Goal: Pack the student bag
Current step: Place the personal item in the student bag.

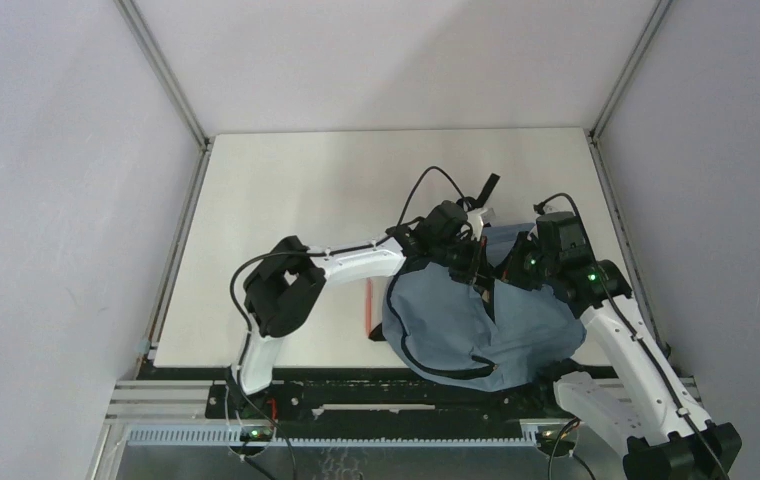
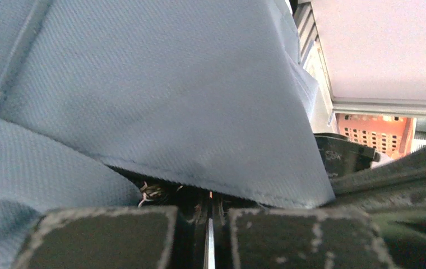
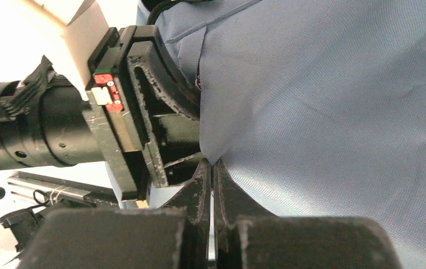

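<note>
The student bag [image 1: 476, 330], dusty-blue with black trim, sits at the table's near right, and both arms meet at its top. My left gripper [image 1: 463, 260] reaches in from the left. Seen from the left wrist, its jaws are pressed together, and the gripper [image 2: 209, 203] pokes under a blue fabric edge [image 2: 199, 112] into the dark trim, where the tips are hidden. My right gripper [image 3: 212, 163] is shut on a pinched fold of the bag's fabric [image 3: 323, 112]. The left gripper's black body [image 3: 143, 117] sits right beside that fold.
A thin red item [image 1: 370, 310] lies flat on the table against the bag's left side. An orange crate [image 2: 379, 131] stands beyond the table's rail. Grey walls enclose the table on three sides. A black strap end [image 1: 489, 186] sticks up behind the bag.
</note>
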Tool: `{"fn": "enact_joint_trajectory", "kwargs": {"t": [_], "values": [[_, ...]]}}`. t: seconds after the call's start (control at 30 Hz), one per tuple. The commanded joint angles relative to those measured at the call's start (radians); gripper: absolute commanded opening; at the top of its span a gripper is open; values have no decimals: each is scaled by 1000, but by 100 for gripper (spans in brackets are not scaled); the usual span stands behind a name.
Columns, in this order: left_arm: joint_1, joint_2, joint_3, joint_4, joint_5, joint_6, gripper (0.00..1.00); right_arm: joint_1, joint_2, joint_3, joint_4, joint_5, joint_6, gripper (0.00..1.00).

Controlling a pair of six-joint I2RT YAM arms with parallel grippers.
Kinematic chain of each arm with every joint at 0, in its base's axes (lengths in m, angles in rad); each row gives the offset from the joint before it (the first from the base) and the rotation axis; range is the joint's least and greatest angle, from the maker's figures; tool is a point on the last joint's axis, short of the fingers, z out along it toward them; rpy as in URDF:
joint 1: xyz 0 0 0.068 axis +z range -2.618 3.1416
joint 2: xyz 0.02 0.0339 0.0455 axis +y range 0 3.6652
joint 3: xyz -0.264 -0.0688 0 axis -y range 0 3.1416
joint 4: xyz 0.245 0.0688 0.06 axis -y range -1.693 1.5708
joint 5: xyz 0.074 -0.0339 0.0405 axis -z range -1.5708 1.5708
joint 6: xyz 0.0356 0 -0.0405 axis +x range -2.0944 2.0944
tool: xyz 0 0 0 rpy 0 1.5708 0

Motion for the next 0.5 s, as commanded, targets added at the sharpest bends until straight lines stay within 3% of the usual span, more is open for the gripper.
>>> {"fn": "enact_joint_trajectory", "kwargs": {"t": [0.0, 0.2, 0.23, 0.33, 0.37, 0.47], "values": [[-2, -16, 5, 60, -112, -24, 0, 2, -41, 25, 91, -95, 48, 0], [-25, 4, 18, 109, -108, -74, 0, 2, -35, 26, 88, -7, 73, 0], [-25, -8, 12, 94, -110, -66, 7, 1, -35, 26, 80, 31, 76, 0], [-22, -50, 18, -31, -115, 20, 51, 1, -38, 24, 55, 92, 78, 0], [-21, -67, 18, -71, -119, 50, 58, 1, -37, 24, 51, 102, 76, 0], [-22, -140, 7, -173, -153, 109, 62, 1, -39, 24, 46, 141, 64, 0]]}}
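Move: The tan personal item is still pinched in my left fingertips, in the mouth of the blue bag: its middle hangs about 3 cm back, 1 cm to the right and 3 cm below that hand. The flap edge is about 3 cm right of my left hand, 1 cm ahead and 4 cm higher; the black strap lies some 20 cm ahead, straight out, and 9 cm lower. From my right hand, the item is about 4 cm back, 2 cm left and 7 cm down. I keep my left hand down in the bag's mouth, turning it only slightly counter-clockwise, and after a short pause spread its fingers to a bit over half open to let go of the tan item, sinking about 1 cm at the end. My right hand keeps its pinch on the flap edge, holding the mouth up while easing about 1 cm to the right. ##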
